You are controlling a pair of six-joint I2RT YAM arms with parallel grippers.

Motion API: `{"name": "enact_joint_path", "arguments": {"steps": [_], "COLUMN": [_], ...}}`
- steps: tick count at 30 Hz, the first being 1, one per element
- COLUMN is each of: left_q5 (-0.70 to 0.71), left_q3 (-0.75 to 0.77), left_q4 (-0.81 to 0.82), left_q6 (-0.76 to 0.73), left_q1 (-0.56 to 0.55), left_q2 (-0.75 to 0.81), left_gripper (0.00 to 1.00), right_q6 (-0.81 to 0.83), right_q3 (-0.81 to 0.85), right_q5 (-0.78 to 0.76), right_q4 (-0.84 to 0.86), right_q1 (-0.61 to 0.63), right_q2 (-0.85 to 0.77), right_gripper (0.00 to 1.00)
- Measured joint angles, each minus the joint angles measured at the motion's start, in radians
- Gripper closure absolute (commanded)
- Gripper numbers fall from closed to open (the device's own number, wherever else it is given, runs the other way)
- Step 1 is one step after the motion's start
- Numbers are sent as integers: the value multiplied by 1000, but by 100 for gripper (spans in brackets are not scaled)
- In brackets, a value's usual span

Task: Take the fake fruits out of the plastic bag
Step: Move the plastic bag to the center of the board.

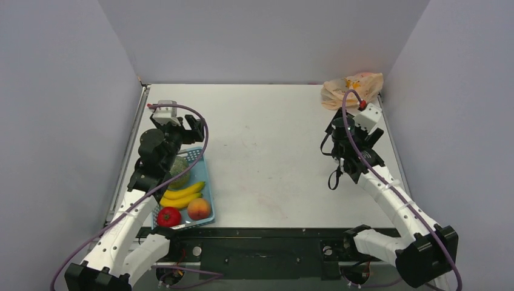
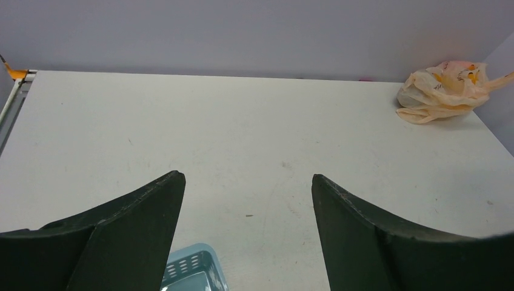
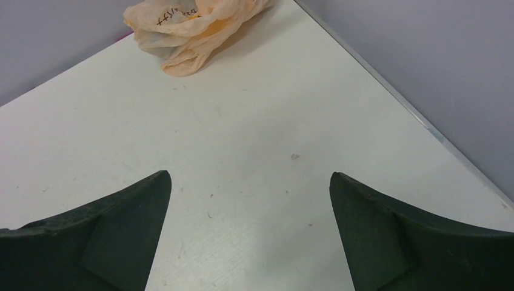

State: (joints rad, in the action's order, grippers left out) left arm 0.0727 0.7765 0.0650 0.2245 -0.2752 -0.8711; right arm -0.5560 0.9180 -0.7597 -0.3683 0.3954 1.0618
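Observation:
The plastic bag (image 1: 351, 90), pale peach-orange and crumpled, lies in the far right corner of the table. It also shows in the left wrist view as the bag (image 2: 445, 91) and in the right wrist view as the bag (image 3: 194, 27). The fake fruits lie in the blue basket; the bag's yellow-orange patches are printed on the film. My right gripper (image 1: 347, 124) hovers a short way in front of the bag, its jaws open over bare table (image 3: 249, 176). My left gripper (image 1: 186, 126) stands far to the left above the basket, open and holding nothing (image 2: 247, 177).
A blue mesh basket (image 1: 205, 182) sits near the left front and holds a green melon (image 1: 179, 171), yellow bananas (image 1: 182, 194), a red tomato-like fruit (image 1: 168, 216) and a peach (image 1: 199, 209). One corner of the basket (image 2: 194, 267) shows below my left fingers. Grey walls enclose the table on three sides.

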Motion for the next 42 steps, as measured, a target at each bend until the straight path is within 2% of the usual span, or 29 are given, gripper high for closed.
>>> {"name": "enact_joint_path", "arguments": {"steps": [9, 15, 23, 31, 34, 39, 42], "left_q5": [-31, -52, -87, -127, -135, -146, -158], "left_q3": [0, 0, 0, 0, 0, 0, 0], "left_q4": [-1, 1, 15, 27, 34, 44, 44], "left_q6": [3, 4, 15, 32, 32, 30, 28], "left_q1": [-1, 0, 15, 28, 28, 28, 28], "left_q2": [-48, -52, -55, -64, -65, -78, -94], "left_gripper": [25, 25, 25, 25, 25, 25, 25], "right_q6": [-150, -241, -272, -272, -270, -259, -249], "right_q3": [145, 307, 495, 657, 738, 800, 826], "right_q5": [117, 179, 327, 473, 506, 550, 574], "right_q4": [95, 190, 329, 394, 393, 396, 397], "right_q1": [-197, -316, -453, -515, -521, -526, -526], "right_q2": [281, 528, 858, 1077, 1132, 1172, 1189], "right_gripper": [0, 0, 0, 1, 8, 28, 52]}}
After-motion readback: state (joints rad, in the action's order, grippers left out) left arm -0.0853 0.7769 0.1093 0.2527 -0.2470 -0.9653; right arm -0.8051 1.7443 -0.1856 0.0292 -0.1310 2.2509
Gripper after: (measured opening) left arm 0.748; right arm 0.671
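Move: The plastic bag lies bunched in the board's far right corner, some 35 cm ahead of the right hand, about 11 cm to its right and around 17 cm below; nothing else stands near it or in the way. From the left hand the same bag is about 34 cm ahead, some 58 cm to the right and 24 cm lower. Forward in one fast reach of about 30 cm, drifting right and sinking some 12 cm on the way, the right hand goes to the bag's near side, rolling its left side up nearly 30 degrees. Descent stops over the last stretch and the wide-open fingers start closing around the loose plastic, reaching about two-thirds open. The left hand eases about 3 cm right, down and forward. ##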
